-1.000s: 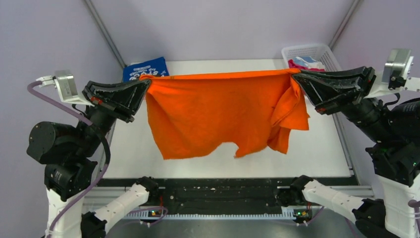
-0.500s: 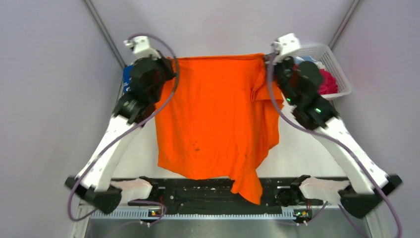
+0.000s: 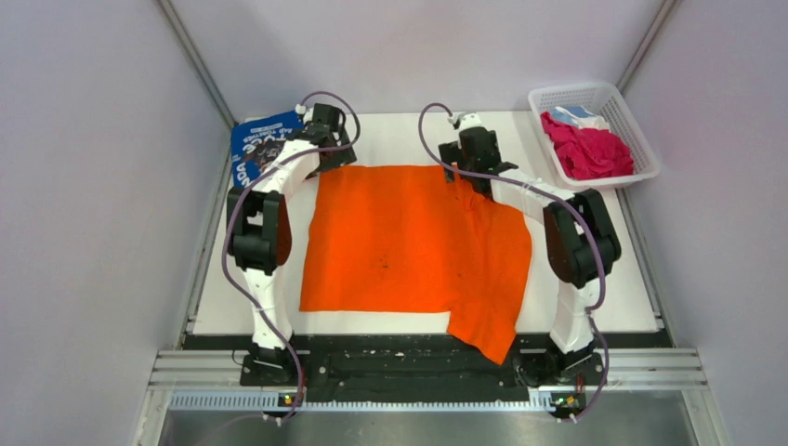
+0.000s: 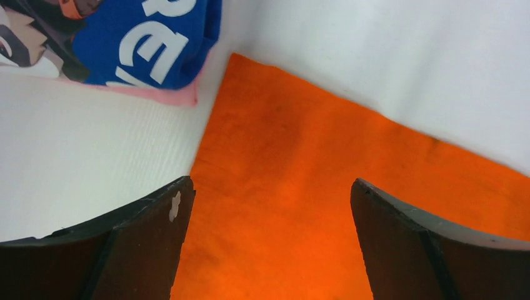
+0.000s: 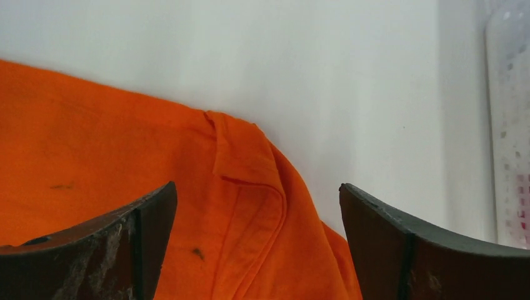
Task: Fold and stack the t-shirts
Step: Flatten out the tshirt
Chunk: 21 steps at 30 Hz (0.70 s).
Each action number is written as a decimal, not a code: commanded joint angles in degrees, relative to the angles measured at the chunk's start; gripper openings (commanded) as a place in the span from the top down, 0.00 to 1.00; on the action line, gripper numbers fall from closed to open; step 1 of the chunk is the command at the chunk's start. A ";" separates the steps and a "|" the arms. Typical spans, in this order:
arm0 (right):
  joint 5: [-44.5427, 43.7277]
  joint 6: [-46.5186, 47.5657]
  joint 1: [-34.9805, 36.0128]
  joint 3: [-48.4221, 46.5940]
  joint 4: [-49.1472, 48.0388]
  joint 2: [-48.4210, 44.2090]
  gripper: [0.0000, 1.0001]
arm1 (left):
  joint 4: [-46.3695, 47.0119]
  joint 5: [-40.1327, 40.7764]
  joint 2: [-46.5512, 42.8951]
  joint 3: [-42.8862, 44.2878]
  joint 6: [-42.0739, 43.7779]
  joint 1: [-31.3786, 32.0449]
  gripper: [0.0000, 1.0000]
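Observation:
The orange t-shirt (image 3: 409, 246) lies spread flat across the middle of the white table (image 3: 400, 130), and one near-right flap (image 3: 492, 334) hangs over the front edge. Over its far-left corner my left gripper (image 3: 330, 153) stands open, with only cloth (image 4: 294, 187) showing between the black fingers (image 4: 144, 244). My right gripper (image 3: 472, 172) is open over the far-right corner, where a folded hem (image 5: 250, 169) sits rumpled. A blue printed t-shirt (image 3: 260, 144) lies at the far left, with a pink edge (image 4: 162, 95) under it.
A white lattice basket (image 3: 641, 167) at the far right holds a magenta t-shirt (image 3: 590, 149) and a light-blue one (image 3: 571, 114). Its wall (image 5: 506, 125) shows at the right wrist view's edge. Grey walls close in both sides and the black rail (image 3: 390, 358) runs along the front.
Both arms swung the orange t-shirt from hanging in the air out to the far side, laid it flat on the table and let go. Both grippers went from shut to open.

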<state>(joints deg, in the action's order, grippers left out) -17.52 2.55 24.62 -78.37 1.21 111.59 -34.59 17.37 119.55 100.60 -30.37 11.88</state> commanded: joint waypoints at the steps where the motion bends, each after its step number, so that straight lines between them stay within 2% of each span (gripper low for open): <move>1: -4.48 -7.76 0.18 2.99 -6.67 -12.41 0.01 | 1.18 -3.84 -10.99 -4.13 -1.98 0.95 0.01; 4: -5.90 -15.88 0.25 10.71 -4.28 -21.49 0.01 | 1.98 -6.62 -18.38 -12.84 -4.62 1.27 0.01; 5: -4.92 -18.91 0.24 14.87 -3.00 -24.87 0.01 | 3.00 -7.43 -21.50 -18.22 -5.15 1.63 0.01; 9: 5.14 -30.45 0.29 28.60 1.33 -36.32 0.01 | 9.08 -14.43 -33.46 -34.47 -6.09 3.89 0.01; 12: 9.92 -36.98 0.26 36.32 5.57 -41.78 0.01 | 9.61 -18.98 -38.98 -42.13 -7.28 5.55 0.01; 17: 12.77 -37.84 0.27 43.46 6.07 -43.55 0.01 | 15.47 -23.67 -40.14 -52.62 -10.56 6.67 0.01; 21: 9.80 -35.77 0.20 41.75 3.63 -38.95 0.01 | 18.51 -23.97 -34.67 -53.60 -11.75 6.58 0.01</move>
<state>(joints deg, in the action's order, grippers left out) -7.27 -32.62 24.62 -33.85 8.36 69.89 -23.51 -4.10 81.10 47.33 -39.55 18.68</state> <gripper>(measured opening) 0.985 0.990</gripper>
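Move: The orange t-shirt lies spread some 8 cm below both open hands: its middle is about 14 cm back and 17 cm to the right of the left hand, and its near-left corner some 31 cm back and 10 cm left. The blue folded stack stands about 11 cm ahead and 18 cm left of that hand. From the right hand, the t-shirt's middle is about 14 cm back and 17 cm left, its near sleeve 36 cm back and 4 cm right, and the laundry basket 14 cm ahead and 33 cm right. Both hands head back over the spread t-shirt from its far edge towards its near side, about 22 cm each, fingers wide open; the left also works over to the right. They arc up first, the right twice as high as the left, then sink to 4 cm below their start. The right rolls its left side up some 30 degrees and tips downward, the left rolls the opposite way. ##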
